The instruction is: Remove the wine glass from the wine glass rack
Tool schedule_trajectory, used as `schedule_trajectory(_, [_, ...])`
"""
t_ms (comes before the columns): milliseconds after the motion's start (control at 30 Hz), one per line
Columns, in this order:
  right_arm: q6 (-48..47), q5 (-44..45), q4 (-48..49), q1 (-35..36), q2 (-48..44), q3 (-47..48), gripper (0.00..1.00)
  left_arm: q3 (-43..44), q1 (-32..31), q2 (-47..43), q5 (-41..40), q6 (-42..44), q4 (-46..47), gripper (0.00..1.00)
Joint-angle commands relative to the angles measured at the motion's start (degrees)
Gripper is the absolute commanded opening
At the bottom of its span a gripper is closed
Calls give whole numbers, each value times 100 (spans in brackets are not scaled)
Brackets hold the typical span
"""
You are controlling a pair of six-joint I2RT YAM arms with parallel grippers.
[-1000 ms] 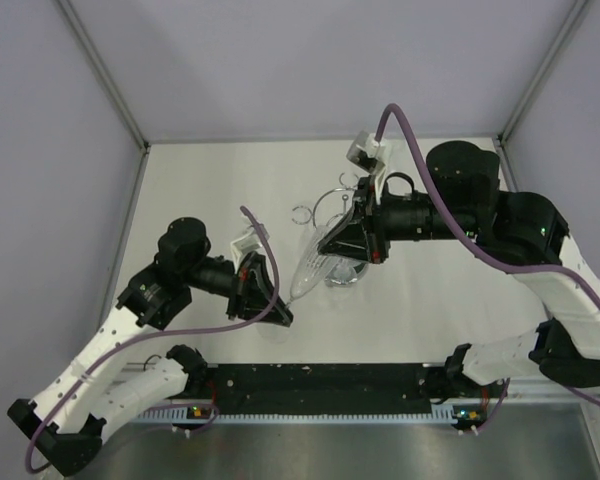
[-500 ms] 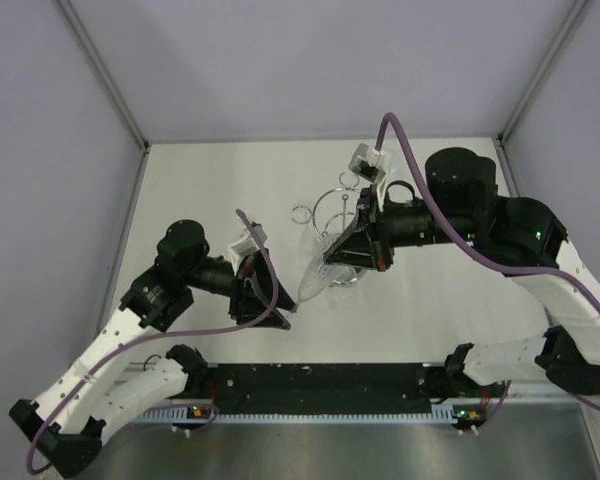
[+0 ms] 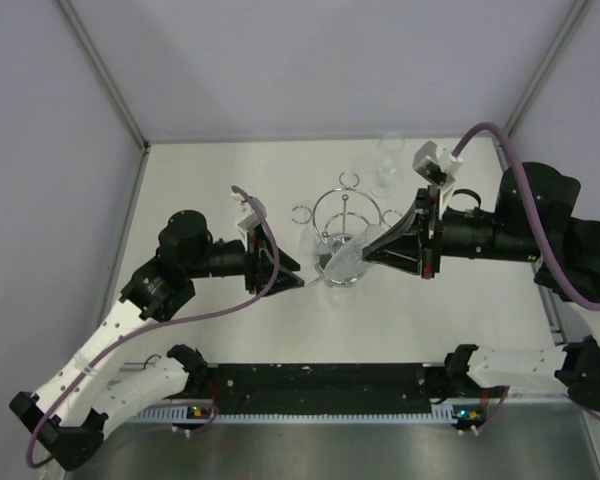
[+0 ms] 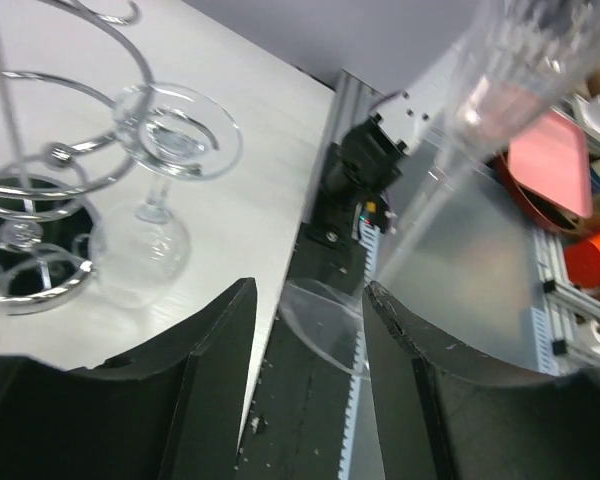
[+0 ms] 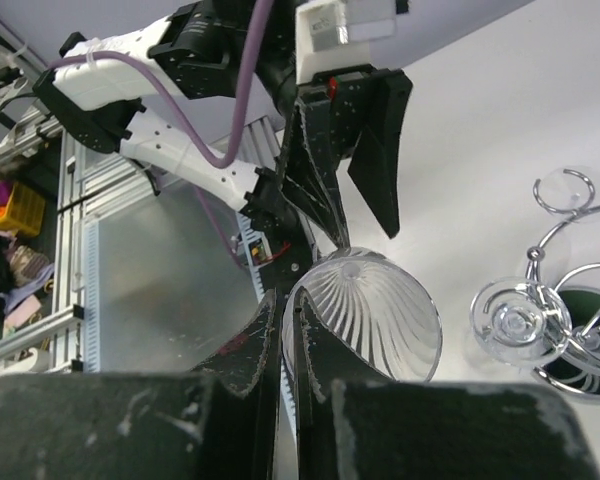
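Note:
The wine glass has a ribbed clear bowl and lies tilted above the table in front of the wine glass rack. My right gripper is shut on its rim, one finger inside the bowl and one outside. The stem slants down-left to the foot, which sits between the spread fingers of my open left gripper. In the left wrist view the bowl is at the top right. The chrome rack stands at the left, off to the side of my left gripper.
A second clear glass stands on the table behind the rack. The table's near edge and black rail run between the arm bases. Walls close the left, back and right.
My left gripper has opened off the glass foot and moved toward the back. My right arm has swung right, carrying the glass by its rim across the front of the rack.

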Motion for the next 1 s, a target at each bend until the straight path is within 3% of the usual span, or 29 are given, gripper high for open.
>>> schedule_trajectory(0, [-46,451,-11,-52,-214,106,0,449,9,-329,-1456,37,187,52])
schedule_trajectory(333, [-195,2277,366,-52,-504,-9,0,687,17,-725,-3048,-50,152,53])
schedule_trajectory(700, [-1178,4634,2509,-52,-286,-527,0,362,9,-506,-3462,283,125,54])
schedule_trajectory(833, [-1794,4970,2959,-165,461,-133,0,344,9,-339,-3515,389,-58,53])
schedule_trajectory(967, [-1366,4225,3004,-850,1287,368,0,318,9,-303,-3410,415,-147,53])
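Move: The right hand already pinches a wine glass by its bowl. The glass standing on the table lies some 48 cm ahead, 12 cm right and 36 cm below; the rack about 24 cm ahead, 1 cm left and 32 cm below. From the empty left hand, the left-hook glass hangs roughly 19 cm ahead, 1 cm right; the near-hook glass 11 cm ahead, 11 cm right; both 17 cm below. Right swings its pinched glass clockwise, some 17 cm forward towards the standing glass; left hand advances 9 cm. ##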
